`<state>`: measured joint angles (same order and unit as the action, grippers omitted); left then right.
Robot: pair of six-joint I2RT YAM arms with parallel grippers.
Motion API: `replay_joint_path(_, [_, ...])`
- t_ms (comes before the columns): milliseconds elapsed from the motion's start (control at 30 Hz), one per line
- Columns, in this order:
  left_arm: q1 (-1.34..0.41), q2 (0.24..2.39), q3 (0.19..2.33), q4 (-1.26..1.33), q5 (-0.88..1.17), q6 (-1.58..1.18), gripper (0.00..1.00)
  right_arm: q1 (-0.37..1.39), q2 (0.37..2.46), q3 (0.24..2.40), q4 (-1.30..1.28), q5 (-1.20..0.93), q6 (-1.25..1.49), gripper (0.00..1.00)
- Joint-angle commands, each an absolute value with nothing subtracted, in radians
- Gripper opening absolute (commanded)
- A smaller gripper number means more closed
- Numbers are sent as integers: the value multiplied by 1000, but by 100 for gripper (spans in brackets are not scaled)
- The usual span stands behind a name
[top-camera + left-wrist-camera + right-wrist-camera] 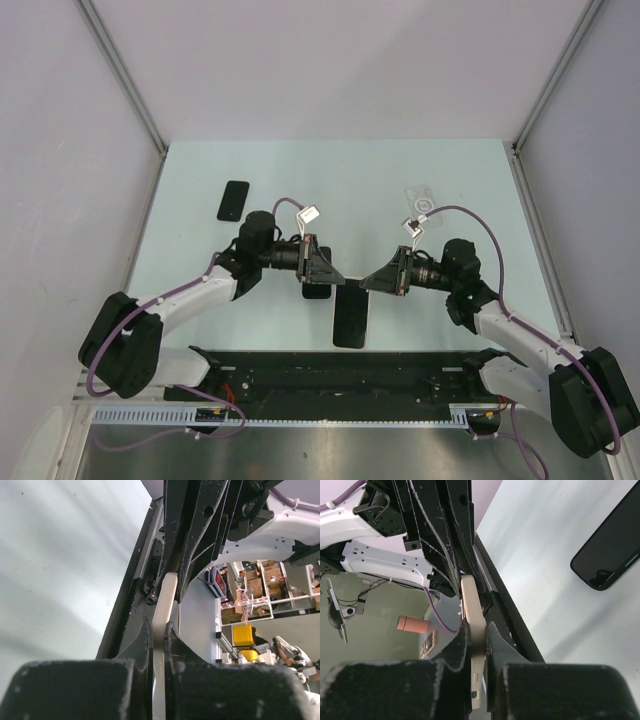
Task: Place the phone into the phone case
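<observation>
The phone [350,325] shows as a black slab at the table's middle, just beyond the arm bases. Its rim is the beige phone case [165,600], seen edge-on in both wrist views [471,600]. My left gripper [337,280] comes in from the left and is shut on the far left corner, fingers above and below the beige edge [158,635]. My right gripper [364,282] mirrors it from the right, shut on the far right corner [479,635]. The two sets of fingertips almost meet. How deep the phone sits in the case is hidden.
A second black phone [234,201] lies flat at the far left; the one visible in the right wrist view [607,545] is another, under my left gripper. A small clear packet [422,203] lies at the far right. The black base rail [330,375] runs along the near edge.
</observation>
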<state>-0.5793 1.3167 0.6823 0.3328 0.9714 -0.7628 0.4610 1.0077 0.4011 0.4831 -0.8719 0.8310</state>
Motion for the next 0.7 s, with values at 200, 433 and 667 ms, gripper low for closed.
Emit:
replay_joint_path(200, [-561, 1270, 718, 241, 839, -738, 0, 469, 1000, 416, 563, -841, 897, 45])
replay_joint_path(433, [-548, 1249, 701, 265, 798, -796, 0, 477, 1017, 302, 727, -831, 976, 50])
replay_joint_path(667, [-537, 1253, 670, 334, 804, -844, 0, 503, 1061, 264, 788, -811, 989, 49])
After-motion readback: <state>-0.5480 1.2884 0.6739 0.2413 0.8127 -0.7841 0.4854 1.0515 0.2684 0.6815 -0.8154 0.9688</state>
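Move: The phone sits in its case, hung screen-up between the hands, each pinching an upper corner. Its middle lies about 6 cm back, 4 cm below and 3 cm left of the right hand; from the left hand it is about 6 cm back, 3 cm right and 4 cm below. A loose black phone lies on the table some 12 cm ahead, 11 cm left and 18 cm below the right hand, and a clear case some 32 cm ahead, 17 cm right at table height. The right hand opens to about half and lets go of the upper right corner of the case, easing just under 1 cm forward before it sinks some 2.5 cm and draws back a little past its start, the parted fingers now astride the right long edge nearer the case's middle. Meanwhile the left hand keeps its pinch on the upper left and carries case and phone about 3 cm forward, also slightly down and to the left, turning some 10 degrees counter-clockwise. ##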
